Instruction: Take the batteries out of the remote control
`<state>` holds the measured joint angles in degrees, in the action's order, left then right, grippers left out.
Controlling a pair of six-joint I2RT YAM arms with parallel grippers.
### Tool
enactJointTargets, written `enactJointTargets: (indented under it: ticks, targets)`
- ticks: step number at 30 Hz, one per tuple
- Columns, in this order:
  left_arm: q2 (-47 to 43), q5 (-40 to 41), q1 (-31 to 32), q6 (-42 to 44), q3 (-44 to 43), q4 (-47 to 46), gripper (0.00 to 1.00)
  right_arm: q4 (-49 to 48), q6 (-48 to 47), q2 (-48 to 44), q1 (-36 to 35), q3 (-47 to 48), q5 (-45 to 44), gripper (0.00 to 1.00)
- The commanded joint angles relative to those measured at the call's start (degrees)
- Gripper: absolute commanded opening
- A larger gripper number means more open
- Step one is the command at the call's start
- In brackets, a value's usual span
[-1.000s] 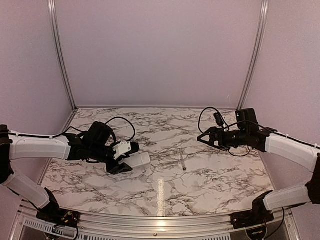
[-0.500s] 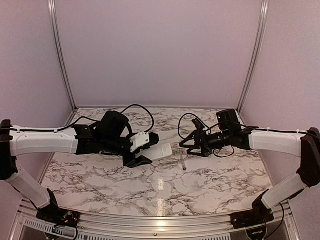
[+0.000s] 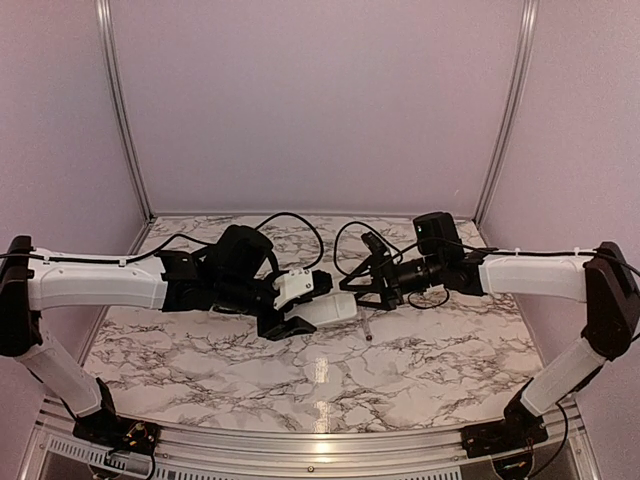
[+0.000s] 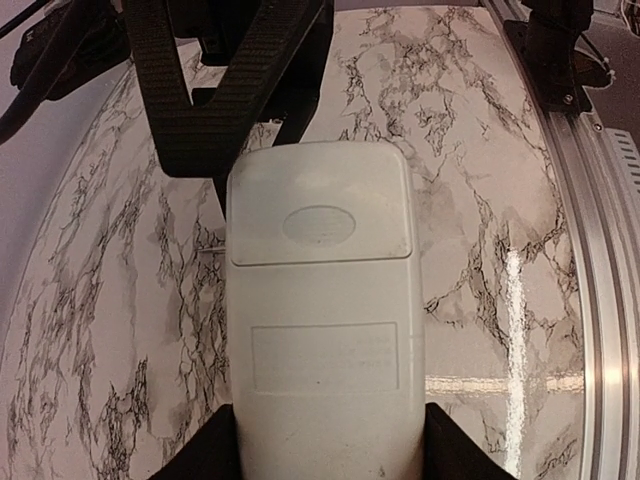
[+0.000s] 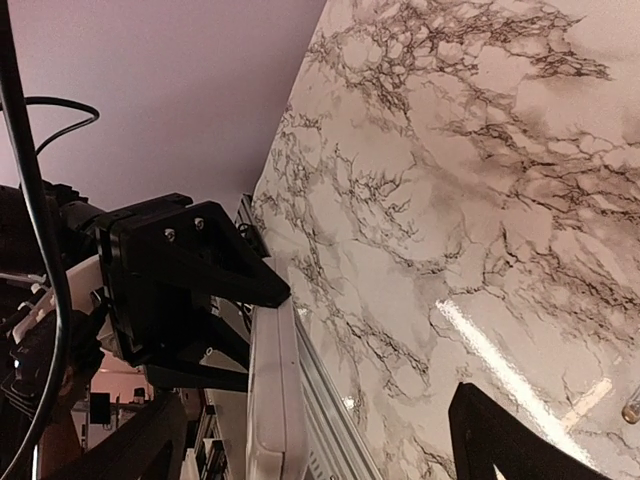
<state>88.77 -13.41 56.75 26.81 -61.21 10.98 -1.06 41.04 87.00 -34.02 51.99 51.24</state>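
The remote control (image 3: 332, 308) is a flat white bar held above the marble table, with my left gripper (image 3: 292, 314) shut on its near end. In the left wrist view the remote control (image 4: 320, 290) shows its back, a cover with an oval dimple (image 4: 320, 222) closed over the far end. The batteries are hidden. My right gripper (image 3: 357, 291) stands open at the remote's free end. In the right wrist view the remote (image 5: 273, 400) is seen edge-on between my right gripper's (image 5: 310, 450) two spread fingers, touching neither.
A slim little stick with a dark end (image 3: 367, 328) lies on the marble just below the two grippers; its tip shows at the right wrist view's edge (image 5: 632, 408). Black cables (image 3: 300, 225) loop over both wrists. Aluminium rail (image 3: 320, 440) along the near edge.
Both arms have come together over the table's middle. The left carried the remote rightward; the right swung left until its open fingers straddle the remote's end.
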Motion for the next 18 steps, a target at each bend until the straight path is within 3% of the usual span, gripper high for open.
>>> enactJointTargets:
  ticks: [1, 12, 18]
  targets:
    - [2.0, 1.2, 0.6, -0.8, -3.1, -0.1, 0.55, 0.4, -0.3, 1.7, -2.4, 3.9, 2.7, 0.88]
    - [3.2, 3.8, 1.0, -1.7, -3.8, -1.5, 0.55, 3.4, -1.0, 2.1, -3.7, 4.9, 4.0, 0.66]
    - [3.2, 4.4, 1.1, -2.8, -3.7, -3.0, 0.54, 4.0, -1.4, 2.5, -3.8, 4.9, 4.2, 0.63]
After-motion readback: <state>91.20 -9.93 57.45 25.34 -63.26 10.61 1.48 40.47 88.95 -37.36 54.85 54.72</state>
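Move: My left hand already holds the remote control by one end. The battery cover on its free end lies about 8 cm to my left hand's right and 1 cm ahead, roughly level with it. From my open right hand the cover is about 3 cm back, 2 cm to the left and 1 cm lower. The metal rod lies on the table about 2 cm ahead of my right hand and 17 cm below it. I bring my right hand about 2 cm back and 2 cm left onto the remote's free end, turning slightly counter-clockwise, with one finger over the battery cover and the other behind the remote. Meanwhile its fingers narrow from nearly wide open to about two-thirds, not yet a clear pinch. My left hand keeps its grip and eases about 1 cm forward and right, presenting the remote. ##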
